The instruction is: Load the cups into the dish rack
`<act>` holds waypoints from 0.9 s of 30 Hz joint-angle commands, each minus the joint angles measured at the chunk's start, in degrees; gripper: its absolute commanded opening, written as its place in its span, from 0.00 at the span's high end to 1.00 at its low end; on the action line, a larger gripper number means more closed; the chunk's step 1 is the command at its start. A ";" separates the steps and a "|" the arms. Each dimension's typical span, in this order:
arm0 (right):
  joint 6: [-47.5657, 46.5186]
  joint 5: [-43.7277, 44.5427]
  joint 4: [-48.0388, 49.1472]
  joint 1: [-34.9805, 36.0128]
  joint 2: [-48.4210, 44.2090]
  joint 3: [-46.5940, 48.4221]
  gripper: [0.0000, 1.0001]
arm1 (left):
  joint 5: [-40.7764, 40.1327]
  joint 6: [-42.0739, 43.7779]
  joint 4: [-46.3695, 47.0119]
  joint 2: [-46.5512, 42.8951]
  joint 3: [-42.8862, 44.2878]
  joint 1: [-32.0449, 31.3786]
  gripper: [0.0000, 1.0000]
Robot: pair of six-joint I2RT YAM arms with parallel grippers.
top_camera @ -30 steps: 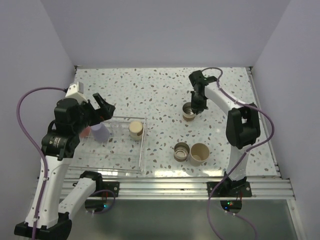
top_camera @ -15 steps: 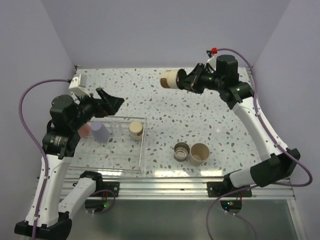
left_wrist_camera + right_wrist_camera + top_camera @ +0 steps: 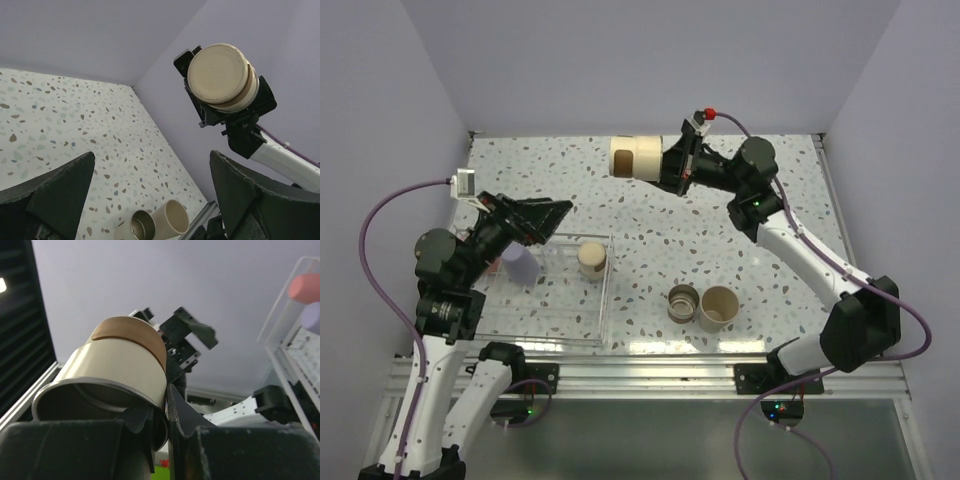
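Observation:
My right gripper (image 3: 663,165) is raised high over the back of the table, shut on the rim of a metallic cup with a cream body and a tan band (image 3: 634,158), which lies sideways with its base to the left. One finger sits inside the rim and one outside (image 3: 177,412). The left wrist view shows this cup (image 3: 221,76) from its base. My left gripper (image 3: 538,217) hovers open and empty above the dish rack (image 3: 560,305). A lavender cup (image 3: 520,264) and a cream cup (image 3: 592,258) stand in the rack; a coral red cup (image 3: 306,286) also shows there.
A metallic cup (image 3: 683,302) and a cream-beige cup (image 3: 718,307) stand touching on the speckled table, right of the rack and near the front rail. They also appear low in the left wrist view as the metallic cup (image 3: 137,227) and the cream-beige cup (image 3: 172,217).
The right arm lifted the banded cup off the table at back right and swung it up and to the left. The left gripper tilted upward, still open.

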 commanded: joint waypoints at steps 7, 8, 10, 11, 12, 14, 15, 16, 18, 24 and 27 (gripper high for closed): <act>3.89 -3.42 8.12 8.00 3.25 7.91 1.00 | 5.99 -16.91 28.98 -0.09 -6.03 0.27 0.00; 3.98 -3.24 8.21 8.45 3.52 8.09 1.00 | 6.96 -17.44 31.78 0.35 -5.68 0.27 0.00; 4.42 -2.88 8.04 9.06 4.22 9.22 1.00 | 7.75 -17.89 32.86 1.93 -3.92 0.27 0.00; 4.51 -2.80 8.04 9.33 5.10 9.84 1.00 | 9.06 -17.80 33.56 2.55 -3.13 0.27 0.00; 4.59 -2.88 8.04 9.50 5.71 10.63 1.00 | 9.86 -17.88 34.18 3.94 -1.82 0.27 0.00; 4.51 -3.32 7.51 10.30 7.38 13.00 1.00 | 11.70 -17.80 35.23 5.27 -0.76 0.27 0.00; 4.42 -3.50 7.42 10.65 7.91 13.79 1.00 | 12.06 -18.15 36.28 6.06 -0.58 0.27 0.00; 4.42 -3.58 7.16 11.26 8.35 15.02 1.00 | 12.50 -18.50 37.17 6.33 -0.58 0.27 0.00; 4.16 -3.59 6.89 11.88 9.49 15.82 1.00 | 13.21 -18.15 37.87 7.47 -0.05 0.27 0.00; 3.63 -3.85 6.54 14.16 10.82 15.91 1.00 | 13.56 -18.59 40.34 8.61 0.21 0.27 0.00; 2.84 -4.29 6.19 15.30 10.82 14.42 1.00 | 14.08 -18.94 41.04 9.49 1.26 0.27 0.00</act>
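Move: The cream-and-brown cup in the right hand is about 9 cm ahead of the open left gripper, 15 cm to its right and 5 cm higher. Below the left gripper, in the dish rack, the racked cream cup stands some 5 cm ahead, 4 cm right and 34 cm down, and the purple cup 4 cm ahead, 15 cm left and 33 cm down. From the right hand, the left gripper is about 19 cm left, 7 cm back and 3 cm lower. Keeping its pinch on the cup's rim, the right hand carries the cup base-first towards the open left gripper, about 9 cm left and 6 cm back, most of the backing and a small 3 cm rise coming early, while it swings counter-clockwise. The left hand rises some 7 cm to meet it and drifts about 3 cm right, swinging clockwise and tipping its fingertips up so that the wide-open jaws face the cup's base; they don't close yet, and no touch can be made out. ##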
